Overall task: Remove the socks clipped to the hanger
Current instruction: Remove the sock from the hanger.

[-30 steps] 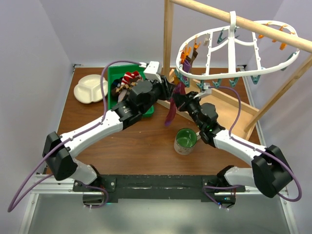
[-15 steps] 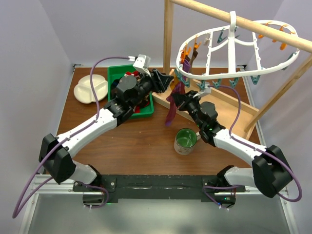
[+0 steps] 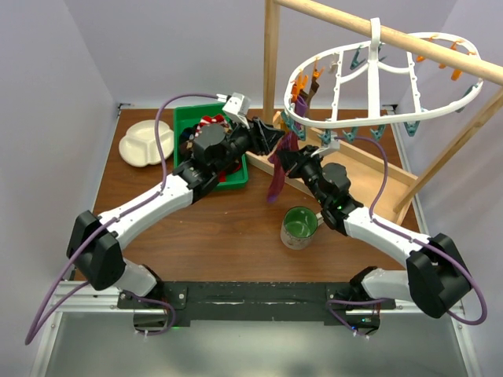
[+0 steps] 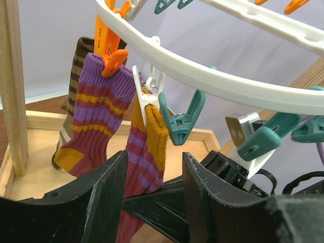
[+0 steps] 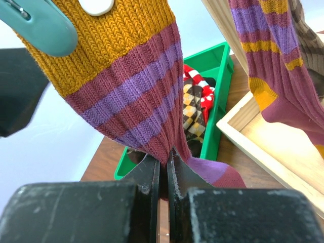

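The white oval hanger [image 3: 377, 78] hangs from the wooden pole. A maroon sock with purple and yellow stripes [image 5: 126, 86] hangs from a clip on its near rim. My right gripper [image 5: 164, 164] is shut on this sock below the clip. My left gripper [image 4: 154, 157] is open just left of it, and the sock [image 4: 147, 147] shows between its spread fingers without touching them. A second striped sock [image 4: 96, 116] hangs from an orange clip [image 4: 114, 61]. A brown striped sock [image 4: 76, 66] hangs behind it. In the top view both grippers meet at the hanging sock [image 3: 277, 173].
A green bin [image 3: 189, 129] with several loose socks sits at the back left. A white divided plate [image 3: 145, 144] lies beside it. A green mug [image 3: 299, 226] stands in front of the right arm. The wooden post [image 3: 271, 55] and tray base [image 3: 369, 169] stand under the hanger.
My left gripper drew back toward the bin, then came forward again to the hanging sock, with its jaws wider apart. The right gripper has kept its hold and place.
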`<state>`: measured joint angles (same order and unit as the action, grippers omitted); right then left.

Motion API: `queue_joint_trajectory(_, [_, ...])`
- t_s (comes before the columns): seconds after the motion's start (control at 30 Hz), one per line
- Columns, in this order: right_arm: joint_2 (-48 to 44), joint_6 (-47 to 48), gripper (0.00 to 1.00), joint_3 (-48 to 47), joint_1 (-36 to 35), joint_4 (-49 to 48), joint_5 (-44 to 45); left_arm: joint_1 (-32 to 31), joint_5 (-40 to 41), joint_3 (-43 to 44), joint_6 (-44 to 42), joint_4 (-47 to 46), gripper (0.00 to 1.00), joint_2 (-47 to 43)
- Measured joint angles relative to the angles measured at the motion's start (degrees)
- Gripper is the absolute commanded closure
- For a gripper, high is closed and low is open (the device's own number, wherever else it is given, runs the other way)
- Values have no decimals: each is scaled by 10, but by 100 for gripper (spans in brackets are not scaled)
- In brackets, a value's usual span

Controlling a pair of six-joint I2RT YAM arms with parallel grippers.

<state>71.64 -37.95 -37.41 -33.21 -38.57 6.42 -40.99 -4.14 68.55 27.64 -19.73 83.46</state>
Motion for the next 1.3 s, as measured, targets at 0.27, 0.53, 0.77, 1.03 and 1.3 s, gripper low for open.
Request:
queue_joint_trajectory(0.27, [0,0,100,0,0,0,0,0,0,7,-9,-4,49,46])
queue_joint_trajectory(0.53, [0,0,100,0,0,0,-1,0,2,34,-17,-19,49,81])
queue_joint_trajectory(0.77, [0,0,100,-2,0,3,-1,0,15,52,-17,-58,46,101])
queue_joint_trajectory(1.03, [0,0,100,-2,0,6,-1,0,22,72,-17,-91,45,120])
queue_joint_trajectory(1.3, [0,0,100,-2,0,8,-1,0,27,104,-17,-99,44,133])
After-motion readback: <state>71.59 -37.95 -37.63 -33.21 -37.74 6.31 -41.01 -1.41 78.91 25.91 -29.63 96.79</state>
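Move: The left hand's open fingers face the white clip holding the purple-striped sock's cuff: roughly 6 cm ahead, 5 cm to the right and 3 cm above. A green clip hangs about 3 cm ahead, 5 cm right and 2 cm up; an orange clip about 13 cm ahead, 6 cm right and 5 cm up. From the right hand, pinching the sock lower down, the white clip is some 11 cm above, level fore-and-aft and 2 cm left. The right gripper keeps its pinch on the sock and stays in place while the left hand, fingers still half open, heads forward and to the right, about 6 cm in all, towards the white clip. It first dips some 3 cm, then climbs about 5 cm, tipping its fingertips slightly upward and bringing them to either side of the clip without closing. ##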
